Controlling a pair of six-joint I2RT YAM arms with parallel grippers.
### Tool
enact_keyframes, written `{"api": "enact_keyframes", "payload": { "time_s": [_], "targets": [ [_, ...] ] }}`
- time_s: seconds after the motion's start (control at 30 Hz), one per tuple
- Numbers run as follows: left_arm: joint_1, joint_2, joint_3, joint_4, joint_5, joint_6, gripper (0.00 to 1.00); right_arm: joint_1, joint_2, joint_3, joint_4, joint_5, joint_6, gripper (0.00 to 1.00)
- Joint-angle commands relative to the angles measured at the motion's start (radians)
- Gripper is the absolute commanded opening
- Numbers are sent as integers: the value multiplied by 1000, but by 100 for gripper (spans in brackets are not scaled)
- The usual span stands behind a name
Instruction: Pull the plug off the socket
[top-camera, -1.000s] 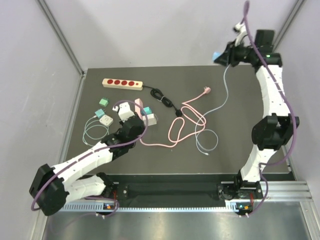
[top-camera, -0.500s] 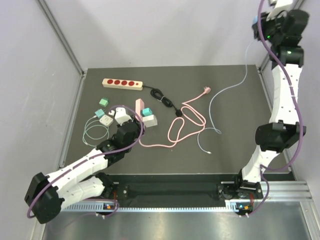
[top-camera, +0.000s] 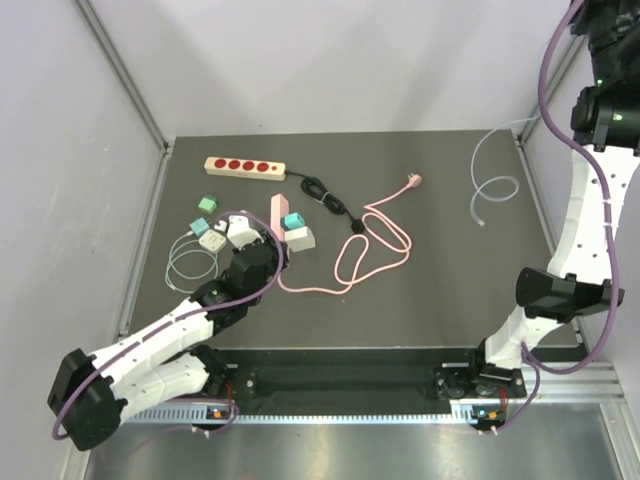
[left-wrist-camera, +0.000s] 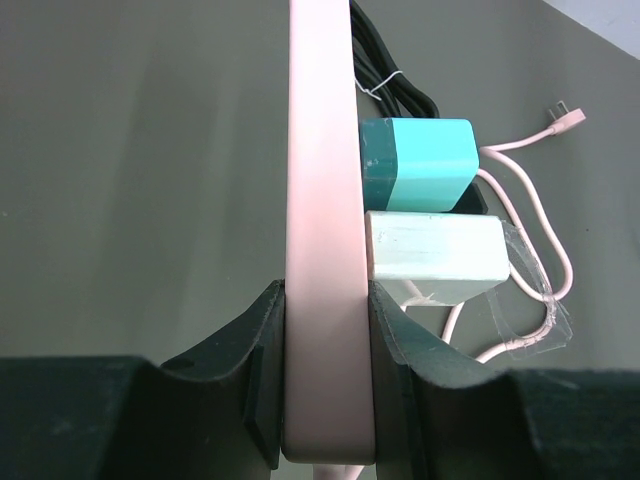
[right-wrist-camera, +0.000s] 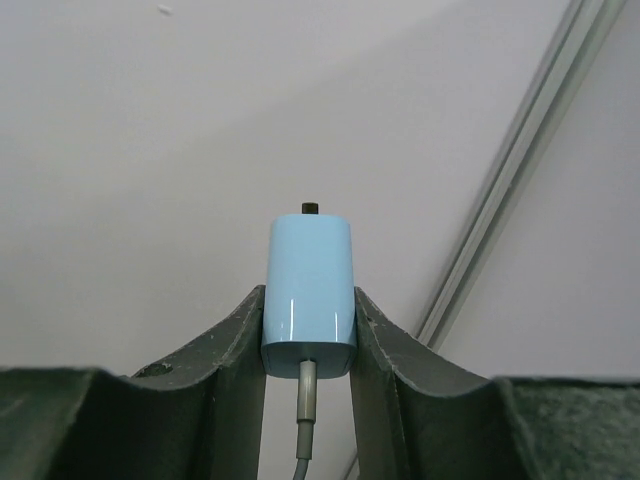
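My left gripper (left-wrist-camera: 327, 380) is shut on the near end of a pink power strip (left-wrist-camera: 320, 200), which lies left of centre on the table in the top view (top-camera: 276, 212). A teal plug (left-wrist-camera: 418, 165) and a white plug (left-wrist-camera: 435, 247) sit in the strip's right side. My right gripper (right-wrist-camera: 309, 320) is shut on a light blue plug (right-wrist-camera: 309, 295), held high against the wall and free of any socket. That plug's pale cable (top-camera: 490, 190) trails down to the table's far right. In the top view the right gripper is out of frame.
A beige strip with red sockets (top-camera: 244, 167) lies at the far left. A black cable (top-camera: 328, 197) and a looped pink cable (top-camera: 370, 245) lie mid-table. A green cube (top-camera: 207, 203), white adapters (top-camera: 212, 238) and a pale cable coil (top-camera: 190, 262) lie beside my left arm.
My right arm has risen up and to the right with the blue plug, dragging its pale cable from mid-table to the far right. The left gripper has stayed shut on the pink strip.
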Motion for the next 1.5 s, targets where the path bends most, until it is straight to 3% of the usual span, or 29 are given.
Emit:
{"api": "enact_keyframes", "payload": {
  "time_s": [0.0, 0.27, 0.43, 0.73, 1.07, 1.3, 1.43, 1.47],
  "targets": [
    [0, -47, 9, 166, -1, -11, 0, -10, 27, -79, 7, 15, -22, 0],
    [1, -95, -40, 189, 14, -35, 0, -14, 85, -374, 32, 27, -114, 0],
    [0, -109, -44, 186, 26, -35, 0, -28, 174, -512, -43, 10, -126, 0],
    [0, -86, -69, 267, 68, -34, 0, -54, 421, -507, -280, -145, -11, 1],
    [0, -69, -118, 420, 152, 8, 0, -54, 535, -523, -312, -139, -30, 24],
    [0, -60, -123, 442, 164, 9, 0, -54, 569, -495, -318, -136, -37, 41],
    [0, -51, -118, 445, 170, 9, 0, -53, 559, -462, -330, -123, -50, 71],
    [0, -50, -117, 446, 172, 9, 0, -53, 555, -458, -339, -119, -63, 73]
  ]
}}
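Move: The right hand, holding the blue plug high up, is taking it to bare table near the far right corner, about 61 cm below it, 10 cm ahead and 3 cm right. The loose cable loop lies roughly 6 cm right of that spot, level with it; the pink cord's plug is some 18 cm left and 2 cm farther out of it. From the left hand the bare spot is about 55 cm right, 25 cm ahead and 12 cm lower. Right hand plunges some 60 cm to the table, fingers tipping down, and lets the blue plug go; left drifts right. ##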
